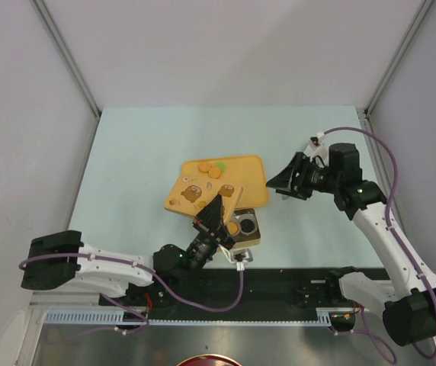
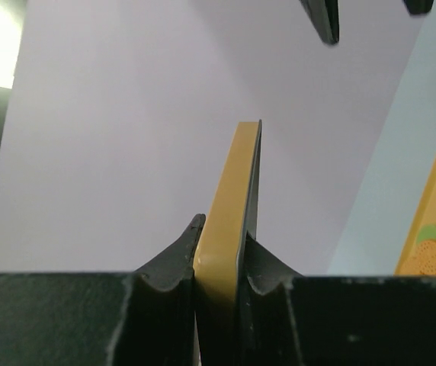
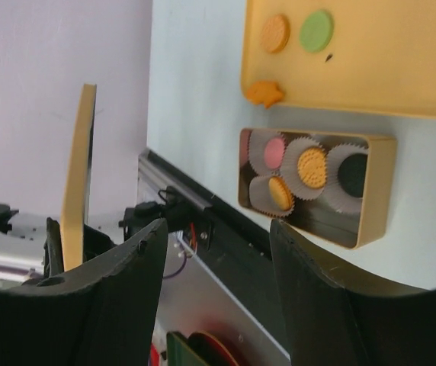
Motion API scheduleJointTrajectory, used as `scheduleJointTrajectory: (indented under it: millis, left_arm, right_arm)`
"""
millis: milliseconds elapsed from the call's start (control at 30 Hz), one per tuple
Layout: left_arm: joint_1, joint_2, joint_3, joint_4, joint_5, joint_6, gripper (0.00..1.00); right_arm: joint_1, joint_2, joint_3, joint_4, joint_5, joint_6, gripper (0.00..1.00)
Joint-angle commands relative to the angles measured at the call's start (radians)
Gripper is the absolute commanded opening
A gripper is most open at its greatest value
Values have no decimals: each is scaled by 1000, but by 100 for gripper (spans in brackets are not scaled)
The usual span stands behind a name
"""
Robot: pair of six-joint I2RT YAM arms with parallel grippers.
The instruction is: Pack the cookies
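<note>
Several cookies sit in white paper cups inside a tan box (image 3: 376, 191): a pink one (image 3: 274, 152), two orange ones (image 3: 312, 168) and a black one (image 3: 353, 174). The box (image 1: 245, 226) lies just below the yellow tray (image 1: 245, 171). More cookies lie loose on that tray: orange (image 3: 274, 33) and green (image 3: 316, 30). My left gripper (image 2: 222, 229) is shut on a thin yellow lid (image 2: 237, 191), held roughly flat in the air. My right gripper (image 1: 280, 183) hovers open and empty to the right of the tray (image 3: 214, 229).
A fish-shaped orange biscuit (image 3: 264, 93) also lies on the tray. A black rail (image 1: 279, 282) runs along the table's near edge. White walls close in the table at left, right and back.
</note>
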Motion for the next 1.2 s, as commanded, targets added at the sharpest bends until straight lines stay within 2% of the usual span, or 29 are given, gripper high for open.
scheduleJointTrajectory:
  millis: [0,333,567,900,1167]
  left_arm:
    - [-58,61,3,244,52,113,0]
    - [-119,155,12,270,64,119,0]
    - [-162,195,16,302,61,134,0]
    - [-200,210,19,336,64,147,0]
    - [-231,217,19,359,72,165,0]
  right_arm:
    - [49,24,-11,160,-150,71,61]
    - [60,95,9,377,-216,192,62]
    - [161,221,72,395,-260,156,62]
    - [276,296,148,280,-310,-4,61]
    - [359,334,187,141,-285,-159,59]
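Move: The left hand holds the yellow bear lid, clear of the table. The open cookie box it belongs on lies about 4 cm back and 3 cm right of that hand, some 24 cm below; the tray's middle is about 10 cm ahead, 2 cm right, 26 cm below. From the open right hand, the lid's middle is about 17 cm left, level fore-and-aft and some 4 cm higher; the box is 10 cm back, 10 cm left and 20 cm below. Keep the left gripper's pinch on the lid and draw it back and right about 7 cm each way, sinking slightly and turning a little clockwise, to bring the lid over the box. Bring the right gripper about 12 cm left and finally slightly back to the lid's far right end, swinging some 30 degrees counter-clockwise, fingers staying open astride the edge. ##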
